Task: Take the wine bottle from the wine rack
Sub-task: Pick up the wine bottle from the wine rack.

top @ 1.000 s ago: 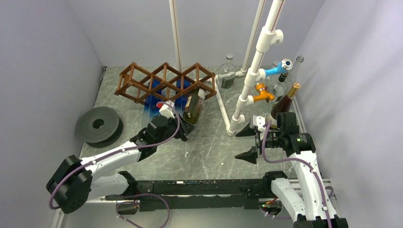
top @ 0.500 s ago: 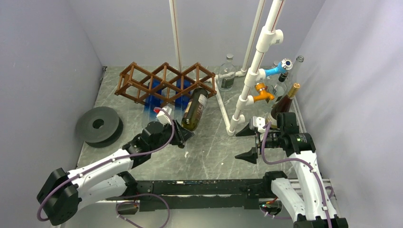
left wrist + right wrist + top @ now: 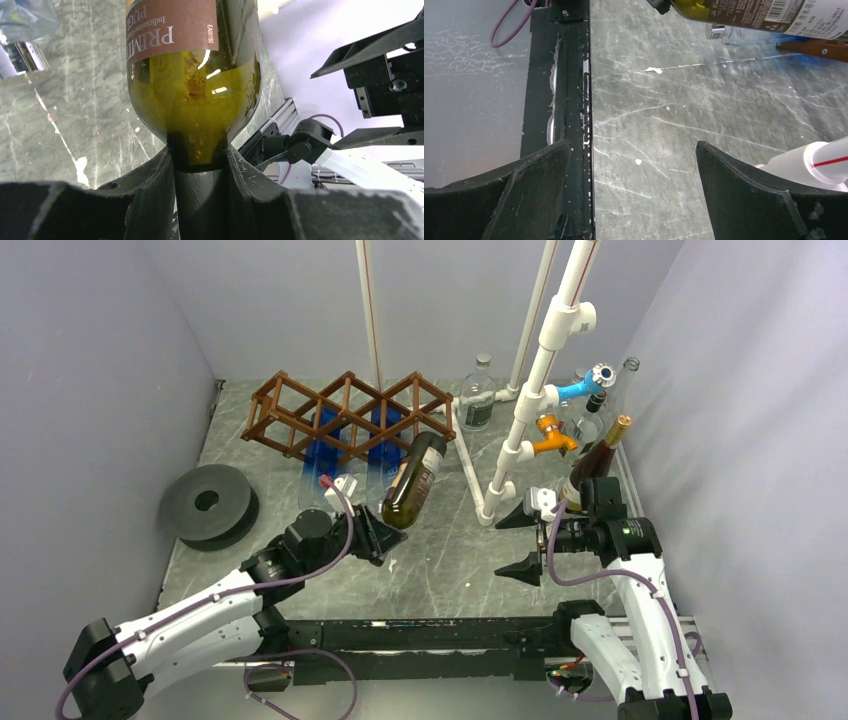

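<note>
A dark green wine bottle (image 3: 410, 480) with a brown label hangs tilted over the table, neck toward me and base toward the right end of the brown wooden wine rack (image 3: 345, 412). My left gripper (image 3: 374, 532) is shut on its neck. In the left wrist view the fingers (image 3: 150, 185) squeeze the foil-covered neck just below the bottle (image 3: 195, 90) shoulder, with the left gripper (image 3: 200, 165) midway on it. The bottle's base sits close to the rack's front right cell; whether they touch I cannot tell. My right gripper (image 3: 520, 541) hovers open at the right, nothing between the wide-spread jaws of the right gripper (image 3: 631, 150).
A clear bluish bottle (image 3: 318, 462) lies in the rack. A dark grey disc (image 3: 205, 502) sits at left. A white pipe frame (image 3: 540, 390) with blue and orange valves stands at right, with several bottles (image 3: 598, 452) behind it and a clear bottle (image 3: 478, 392) at the back.
My left arm has drawn back toward the near edge, pulling the wine bottle out of the rack's right cell and lifting it. The right arm has not moved.
</note>
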Robot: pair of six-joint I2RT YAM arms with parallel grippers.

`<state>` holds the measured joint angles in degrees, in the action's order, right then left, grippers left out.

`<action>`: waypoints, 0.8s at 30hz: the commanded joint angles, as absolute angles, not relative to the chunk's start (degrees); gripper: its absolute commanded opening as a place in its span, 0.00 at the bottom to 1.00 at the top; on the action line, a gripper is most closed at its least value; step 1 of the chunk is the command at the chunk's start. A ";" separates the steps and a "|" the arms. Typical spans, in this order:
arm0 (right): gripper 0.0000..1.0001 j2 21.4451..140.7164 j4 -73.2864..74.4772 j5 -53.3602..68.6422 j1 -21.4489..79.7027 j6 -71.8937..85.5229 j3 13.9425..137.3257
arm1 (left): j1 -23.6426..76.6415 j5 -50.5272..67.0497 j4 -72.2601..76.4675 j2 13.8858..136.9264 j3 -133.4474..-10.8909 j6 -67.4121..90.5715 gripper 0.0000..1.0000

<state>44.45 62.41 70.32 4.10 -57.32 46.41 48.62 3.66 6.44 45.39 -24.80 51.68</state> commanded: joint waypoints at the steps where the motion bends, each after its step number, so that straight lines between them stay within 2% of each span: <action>1: 0.99 44.71 63.48 71.14 3.55 -60.94 46.41 | 49.49 4.33 11.68 40.61 -25.09 49.83 0.00; 24: 0.99 45.89 66.31 72.09 2.04 -66.92 45.40 | 50.41 10.45 0.09 32.11 -24.45 49.37 0.00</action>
<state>45.84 65.21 70.57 2.28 -63.53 45.54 50.13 8.14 -7.07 34.83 -22.72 51.29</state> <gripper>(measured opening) 0.990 0.394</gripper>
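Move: My left hand already holds the wine bottle by its neck, clear of the rack. The open right gripper it is being brought to lies about 24 cm to the right, roughly level with it. The white post's foot stands some 23 cm right, 6 cm ahead and 16 cm lower. The wine rack's middle is about 25 cm ahead, 7 cm left and 8 cm below. From my right hand, the bottle's middle lies about 13 cm ahead and 18 cm left, near its height. I keep my left fingers shut on the neck and draw the bottle back, away from the rack, about 5 cm, drifting a little left and sinking some 2 cm. My wrist turns slightly clockwise and tips down, under 10 degrees in all, bringing the bottle's body back towards level with my open right gripper. ##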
